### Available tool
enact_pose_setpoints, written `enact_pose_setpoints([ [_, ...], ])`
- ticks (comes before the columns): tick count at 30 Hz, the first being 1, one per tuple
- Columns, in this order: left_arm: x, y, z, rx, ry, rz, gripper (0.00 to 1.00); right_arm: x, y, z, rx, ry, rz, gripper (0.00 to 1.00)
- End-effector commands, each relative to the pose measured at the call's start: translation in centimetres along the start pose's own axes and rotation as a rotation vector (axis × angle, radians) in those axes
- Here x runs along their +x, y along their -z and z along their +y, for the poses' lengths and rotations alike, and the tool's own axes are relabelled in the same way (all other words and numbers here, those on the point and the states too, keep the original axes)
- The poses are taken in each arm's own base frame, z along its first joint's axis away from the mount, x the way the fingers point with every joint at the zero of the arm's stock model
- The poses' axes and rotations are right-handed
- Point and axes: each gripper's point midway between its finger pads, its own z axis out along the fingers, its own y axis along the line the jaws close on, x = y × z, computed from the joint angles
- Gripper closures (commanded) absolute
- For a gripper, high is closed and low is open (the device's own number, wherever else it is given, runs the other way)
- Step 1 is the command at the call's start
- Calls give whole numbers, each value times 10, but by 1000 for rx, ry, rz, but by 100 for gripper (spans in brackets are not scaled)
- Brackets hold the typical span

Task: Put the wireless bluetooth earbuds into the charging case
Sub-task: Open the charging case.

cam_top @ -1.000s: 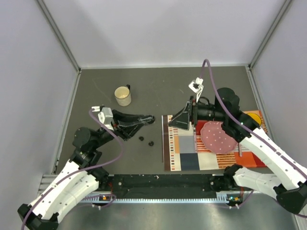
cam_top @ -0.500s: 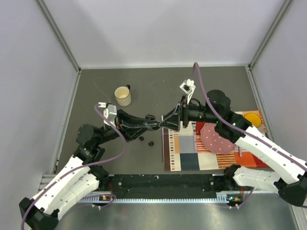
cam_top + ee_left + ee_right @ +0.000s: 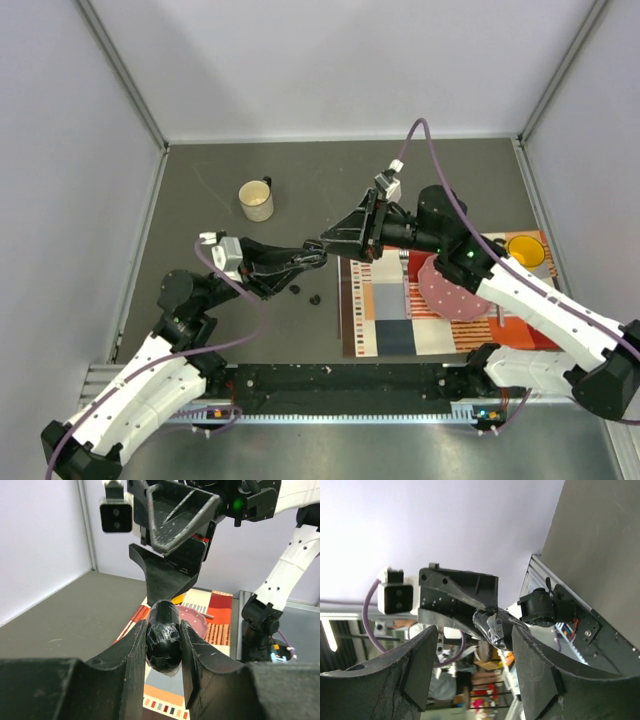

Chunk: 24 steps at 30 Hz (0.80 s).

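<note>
My left gripper (image 3: 316,259) is shut on a black oval charging case (image 3: 162,642) wrapped in clear tape and holds it above the table. My right gripper (image 3: 333,243) is open, its tips right at the case's far end. In the right wrist view the case (image 3: 495,626) sits just beyond my open fingers (image 3: 535,675), held by the left gripper (image 3: 455,605). In the left wrist view the right gripper (image 3: 167,582) hangs just above and behind the case. Two tiny black earbuds (image 3: 295,290) (image 3: 314,299) lie on the grey table below. Other earbuds are not visible.
A cream mug (image 3: 256,200) stands at the back left. A striped, coloured mat (image 3: 385,320) lies on the right with a pink dotted plate (image 3: 455,285) on it. A yellow object (image 3: 526,246) sits at the mat's far right corner.
My right gripper has swung left off the mat and tilted up until its open tips reach the case. My left gripper has barely moved, still holding the case.
</note>
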Motion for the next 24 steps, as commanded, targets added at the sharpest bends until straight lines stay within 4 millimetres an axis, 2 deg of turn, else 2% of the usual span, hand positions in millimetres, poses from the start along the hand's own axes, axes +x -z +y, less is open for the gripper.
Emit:
enact_pose_setpoints([
  [1,-16,1,8,-36,-154,-75,98,9,-4,12,-15,-171,68,39],
  [9,-18,1,17,-80,-178,-110,99,13,-11,-26,87,-250,64,39],
  [12,-18,1,18,-84,-178,-109,99,16,-14,-34,99,-269,77,39],
  [17,-18,3,19,-95,-180,-114,100,15,-16,-38,108,-267,70,39],
  [24,-17,3,18,-91,-173,-113,100,16,-21,-32,54,-304,96,39],
])
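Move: The charging case is already gripped in the left hand, its middle about 2 cm to that hand's right, 1 cm ahead and 1 cm above. From the open right hand the case lies about 1 cm left, 1 cm back and 2 cm below, close to the lower fingertip. Far below on the table, some 35 cm under the right hand, are two earbuds: the nearer about 3 cm ahead and 3 cm left, the farther roughly 5 cm ahead and 8 cm left. Going from its lower fingertip at the case's free end to the upper one there, the right hand sinks about 5 cm past that end, mostly late, with a small forward drift that it takes back. It rolls nearly 20 degrees, its top tipping forward, fingers staying open. The left hand keeps its grip on the case and eases about 2 cm forward, swinging its fingers slightly counter-clockwise. ##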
